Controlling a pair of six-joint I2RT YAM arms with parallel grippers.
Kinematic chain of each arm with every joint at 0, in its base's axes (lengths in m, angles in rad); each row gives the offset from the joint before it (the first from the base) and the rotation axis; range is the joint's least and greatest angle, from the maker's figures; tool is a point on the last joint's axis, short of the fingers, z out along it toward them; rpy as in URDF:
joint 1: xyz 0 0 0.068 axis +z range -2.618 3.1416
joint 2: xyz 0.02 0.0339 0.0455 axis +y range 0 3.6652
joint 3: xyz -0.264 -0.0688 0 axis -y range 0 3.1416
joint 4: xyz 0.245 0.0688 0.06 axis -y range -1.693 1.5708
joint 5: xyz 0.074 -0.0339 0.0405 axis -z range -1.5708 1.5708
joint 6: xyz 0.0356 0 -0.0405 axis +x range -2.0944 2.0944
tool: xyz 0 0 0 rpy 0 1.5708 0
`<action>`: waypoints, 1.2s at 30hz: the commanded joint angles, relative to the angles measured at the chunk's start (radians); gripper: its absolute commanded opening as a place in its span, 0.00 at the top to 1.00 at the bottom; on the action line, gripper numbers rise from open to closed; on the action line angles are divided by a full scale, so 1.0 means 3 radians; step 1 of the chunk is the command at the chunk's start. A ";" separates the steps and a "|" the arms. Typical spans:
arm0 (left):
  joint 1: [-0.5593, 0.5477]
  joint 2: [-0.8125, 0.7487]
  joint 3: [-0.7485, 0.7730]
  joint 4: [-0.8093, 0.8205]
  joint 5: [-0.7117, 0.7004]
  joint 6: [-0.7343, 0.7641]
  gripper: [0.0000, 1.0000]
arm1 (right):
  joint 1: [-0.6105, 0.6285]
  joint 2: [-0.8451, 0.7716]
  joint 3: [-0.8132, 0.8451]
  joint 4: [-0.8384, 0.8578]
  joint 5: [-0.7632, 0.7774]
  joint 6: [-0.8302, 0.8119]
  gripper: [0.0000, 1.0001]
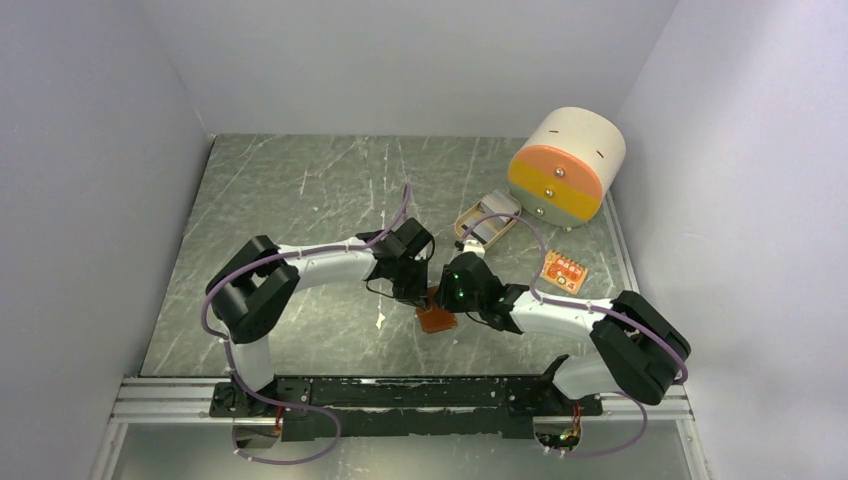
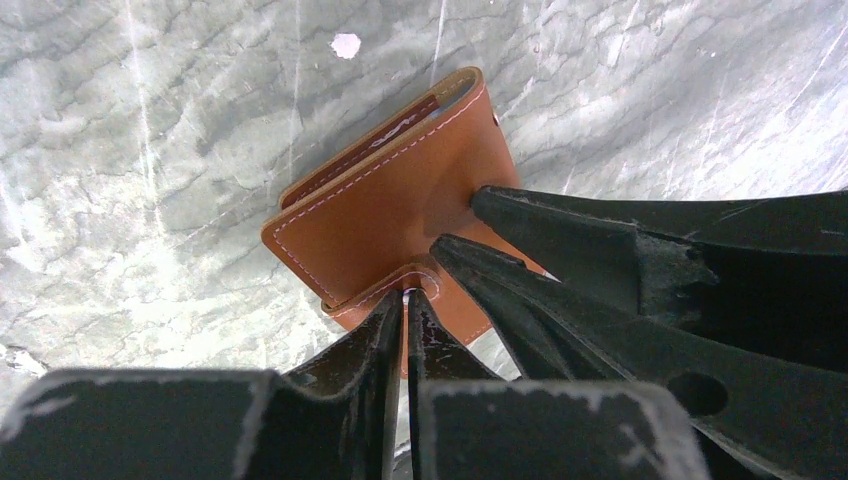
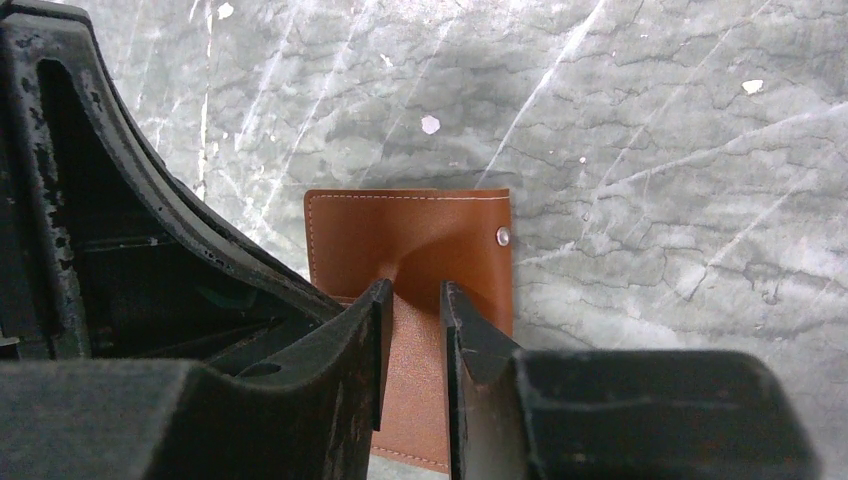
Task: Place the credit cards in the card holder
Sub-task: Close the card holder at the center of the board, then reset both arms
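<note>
The card holder is a folded brown leather wallet on the marble table between the two arms. My left gripper is shut on its small stitched snap tab at the near edge of the card holder. My right gripper is closed on the leather of the card holder, with only leather showing in the gap. A metal stud shows near one corner. The credit cards, a pale short stack, lie in the tan dish further back.
A cream-and-orange drum-shaped drawer box stands at the back right. A small orange patterned item lies just behind the right forearm. White walls close in the table on three sides. Both arms crowd the middle.
</note>
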 commanded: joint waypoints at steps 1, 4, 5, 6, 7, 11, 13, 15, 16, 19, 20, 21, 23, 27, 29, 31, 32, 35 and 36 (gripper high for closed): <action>-0.0051 0.0213 0.0061 -0.0060 -0.0266 0.0031 0.89 | 0.0067 0.0069 -0.0143 -0.0115 -0.0349 0.0139 0.73; -0.0078 0.0267 0.0088 -0.0180 -0.0294 0.0037 0.89 | 0.0065 0.0050 -0.0180 -0.0090 -0.0335 0.0157 0.74; -0.0093 0.0273 0.0091 -0.0201 -0.0299 0.0031 0.89 | 0.0067 0.0048 -0.0185 -0.0082 -0.0327 0.0162 0.74; -0.0108 0.0280 0.0088 -0.0220 -0.0311 0.0025 0.89 | 0.0065 0.0051 -0.0189 -0.0078 -0.0321 0.0167 0.74; -0.0124 0.0288 0.0084 -0.0229 -0.0310 0.0016 0.89 | 0.0067 0.0054 -0.0190 -0.0069 -0.0320 0.0172 0.74; -0.0186 0.0353 0.0090 -0.0264 -0.0331 -0.0018 0.89 | 0.0065 0.0068 -0.0219 -0.0015 -0.0329 0.0205 0.74; -0.0203 0.0436 0.0109 -0.0288 -0.0324 -0.0028 0.89 | 0.0065 0.0065 -0.0229 0.0003 -0.0330 0.0227 0.74; -0.0210 0.0467 0.0126 -0.0313 -0.0348 -0.0040 0.90 | 0.0065 0.0045 -0.0245 0.0016 -0.0330 0.0234 0.74; -0.0211 0.0453 0.0135 -0.0326 -0.0374 -0.0051 0.90 | 0.0066 0.0031 -0.0253 0.0012 -0.0324 0.0237 0.74; -0.0192 0.0285 0.0227 -0.0403 -0.0490 -0.0052 0.89 | 0.0065 -0.0047 -0.0228 -0.0024 -0.0296 0.0226 0.74; -0.0169 0.0201 0.0290 -0.0441 -0.0528 -0.0030 0.88 | 0.0065 -0.0082 -0.0207 -0.0046 -0.0296 0.0213 0.73; -0.0131 0.0118 0.0388 -0.0481 -0.0575 -0.0016 0.87 | 0.0068 -0.0142 -0.0172 -0.0108 -0.0292 0.0203 0.72; -0.0038 -0.0108 0.0502 -0.0511 -0.0615 0.0010 0.86 | 0.0060 -0.0303 -0.0052 -0.0277 -0.0236 0.0152 0.68; 0.0099 -0.0629 0.0564 -0.0451 -0.0780 0.0054 0.75 | 0.0060 -0.0739 0.0175 -0.0650 -0.0026 0.0056 0.60; 0.0110 -0.0867 0.0558 -0.0488 -0.0931 0.0082 0.69 | 0.0063 -0.0992 0.0256 -0.0833 0.0109 -0.0003 0.53; 0.0112 -0.1106 0.0509 -0.0516 -0.1034 0.0124 0.64 | 0.0060 -0.1253 0.0347 -0.1039 0.0268 -0.0043 0.44; 0.0112 -0.1237 0.0471 -0.0522 -0.1080 0.0144 0.54 | 0.0056 -0.1393 0.0413 -0.1151 0.0358 -0.0063 0.36; 0.0112 -0.1661 0.0343 -0.0574 -0.1171 0.0207 0.20 | 0.0055 -0.1770 0.0557 -0.1441 0.0572 -0.0115 0.00; 0.0112 -0.1799 0.0298 -0.0611 -0.1195 0.0211 0.02 | 0.0058 -0.1919 0.0605 -0.1548 0.0653 -0.0116 0.01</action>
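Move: Both hands are already on the brown card holder: the left fingertips on the snap of its strap, the right fingertips on the cover a little farther out and to the right. The holder's middle lies about 1 cm to the left hand's right and 2 cm below it; from the right hand, about 2 cm back, 1 cm left and 2 cm below. The card tray is roughly 20 cm ahead of the right hand and 11 cm right, the orange notebook about 7 cm ahead and 26 cm right. For the first half and more, both hands hold their places on the card holder, the left fingertips still pressing down on the strap's snap while that wrist rolls a few degrees, the right fingertips staying on the cover beside it. Then both come free and climb fast, fingers opening wide: the left rises some 18 cm while going forward and a little left, its fingers tipping up and outward by nearly 30 degrees, and the right draws back slightly first, then goes up about 13 cm, tilting less. ##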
